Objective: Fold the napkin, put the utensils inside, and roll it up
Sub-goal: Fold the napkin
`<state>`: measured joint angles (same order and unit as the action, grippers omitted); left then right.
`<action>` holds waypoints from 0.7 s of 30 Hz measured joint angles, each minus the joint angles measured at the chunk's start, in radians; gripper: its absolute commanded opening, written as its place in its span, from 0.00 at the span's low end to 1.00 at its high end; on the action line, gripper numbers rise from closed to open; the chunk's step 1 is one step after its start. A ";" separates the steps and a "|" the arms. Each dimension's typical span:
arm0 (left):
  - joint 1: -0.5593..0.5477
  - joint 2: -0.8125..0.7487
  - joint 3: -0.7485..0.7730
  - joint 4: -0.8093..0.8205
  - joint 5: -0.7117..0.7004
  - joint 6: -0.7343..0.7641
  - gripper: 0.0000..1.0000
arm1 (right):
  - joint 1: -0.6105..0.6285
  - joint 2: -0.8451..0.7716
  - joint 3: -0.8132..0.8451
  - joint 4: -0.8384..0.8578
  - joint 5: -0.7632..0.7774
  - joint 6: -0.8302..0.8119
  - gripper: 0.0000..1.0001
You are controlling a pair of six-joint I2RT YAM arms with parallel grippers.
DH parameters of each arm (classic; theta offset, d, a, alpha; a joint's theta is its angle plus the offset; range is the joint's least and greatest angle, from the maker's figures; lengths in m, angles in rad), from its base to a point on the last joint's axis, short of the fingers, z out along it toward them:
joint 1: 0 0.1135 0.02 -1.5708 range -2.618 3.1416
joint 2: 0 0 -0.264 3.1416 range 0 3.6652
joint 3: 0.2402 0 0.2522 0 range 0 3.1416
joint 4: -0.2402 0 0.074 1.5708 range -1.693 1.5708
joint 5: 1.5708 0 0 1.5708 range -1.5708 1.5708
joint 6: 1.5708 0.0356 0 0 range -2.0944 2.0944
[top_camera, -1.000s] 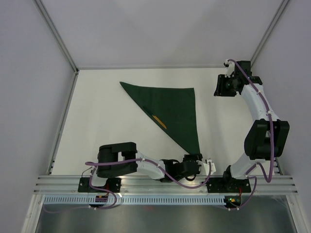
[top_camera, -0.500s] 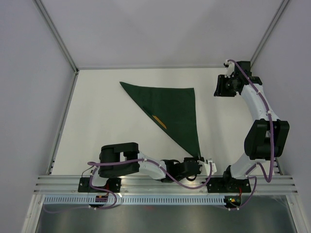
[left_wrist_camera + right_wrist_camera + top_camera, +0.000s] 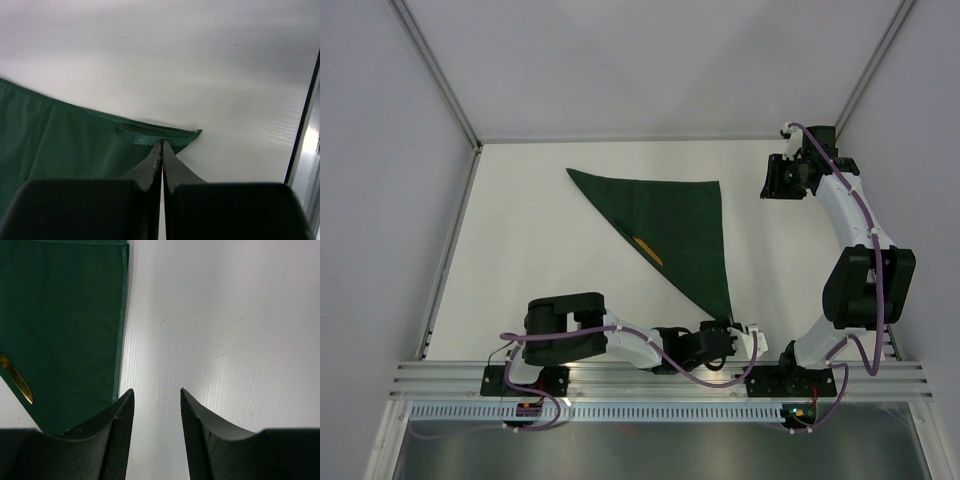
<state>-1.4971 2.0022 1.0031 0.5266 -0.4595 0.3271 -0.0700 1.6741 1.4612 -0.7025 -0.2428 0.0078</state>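
The dark green napkin (image 3: 670,215) lies folded into a triangle on the white table, its point reaching toward the near edge. The knife (image 3: 648,250) rests on it along the long fold, and its orange-tan blade (image 3: 17,380) shows in the right wrist view. My left gripper (image 3: 728,325) is low at the napkin's near corner. Its jaws are pressed together on the puckered hem of the napkin (image 3: 75,145), as the left gripper (image 3: 161,144) shows. My right gripper (image 3: 769,180) hovers open at the back right, beside the napkin's right edge (image 3: 65,315). Nothing sits between the right gripper (image 3: 156,392) fingers.
White table (image 3: 520,250) bounded by grey walls on three sides. An aluminium rail (image 3: 660,378) with the arm bases runs along the near edge, and the rail (image 3: 310,150) stands close on the near side of the left gripper.
My left gripper has closed from partly open to shut on the napkin's near corner. The right arm, napkin and knife have not moved.
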 measured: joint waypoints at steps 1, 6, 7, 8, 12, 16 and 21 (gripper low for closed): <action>0.003 0.000 0.000 0.000 0.000 0.000 0.02 | 0.000 0.000 0.000 0.000 0.000 -0.001 0.47; 0.013 0.000 0.000 -0.002 0.017 0.000 0.02 | 0.000 0.000 0.000 0.000 0.000 -0.002 0.48; 0.015 -0.001 0.000 -0.003 0.019 0.000 0.07 | 0.000 0.000 0.000 0.000 0.000 -0.002 0.48; 0.017 -0.002 0.000 -0.008 0.024 -0.001 0.12 | 0.000 0.000 0.000 0.000 0.000 -0.003 0.48; 0.019 -0.027 -0.010 -0.020 0.046 -0.004 0.32 | 0.000 0.000 0.000 0.000 0.000 -0.004 0.48; 0.019 -0.060 -0.019 -0.022 0.056 -0.006 0.37 | 0.000 0.000 -0.003 0.000 0.000 -0.004 0.48; 0.019 -0.068 -0.020 -0.031 0.088 -0.014 0.36 | 0.000 0.000 -0.018 0.003 0.000 -0.004 0.48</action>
<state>-1.4776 1.9343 0.9833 0.4961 -0.3714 0.3134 -0.0704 1.6741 1.4437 -0.6991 -0.2428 0.0036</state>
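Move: Just behind the left fingers lies the napkin's near corner, about 2 cm back, 1 cm to the right and 1 cm lower. The knife blade on the napkin is some 22 cm ahead and 21 cm left of this hand, 2 cm lower. The metal rail runs roughly 8 cm straight back. From the right hand, the corner lies about 31 cm back, 10 cm left and 14 cm down. Starting with shut fingertips at the napkin's fold beside the near corner, the left hand creeps barely 0.5 cm forward, then opens to about a third of its range and rises roughly 1.5 cm off the cloth, drawing back about 1 cm as it goes. The wrist hardly turns. ##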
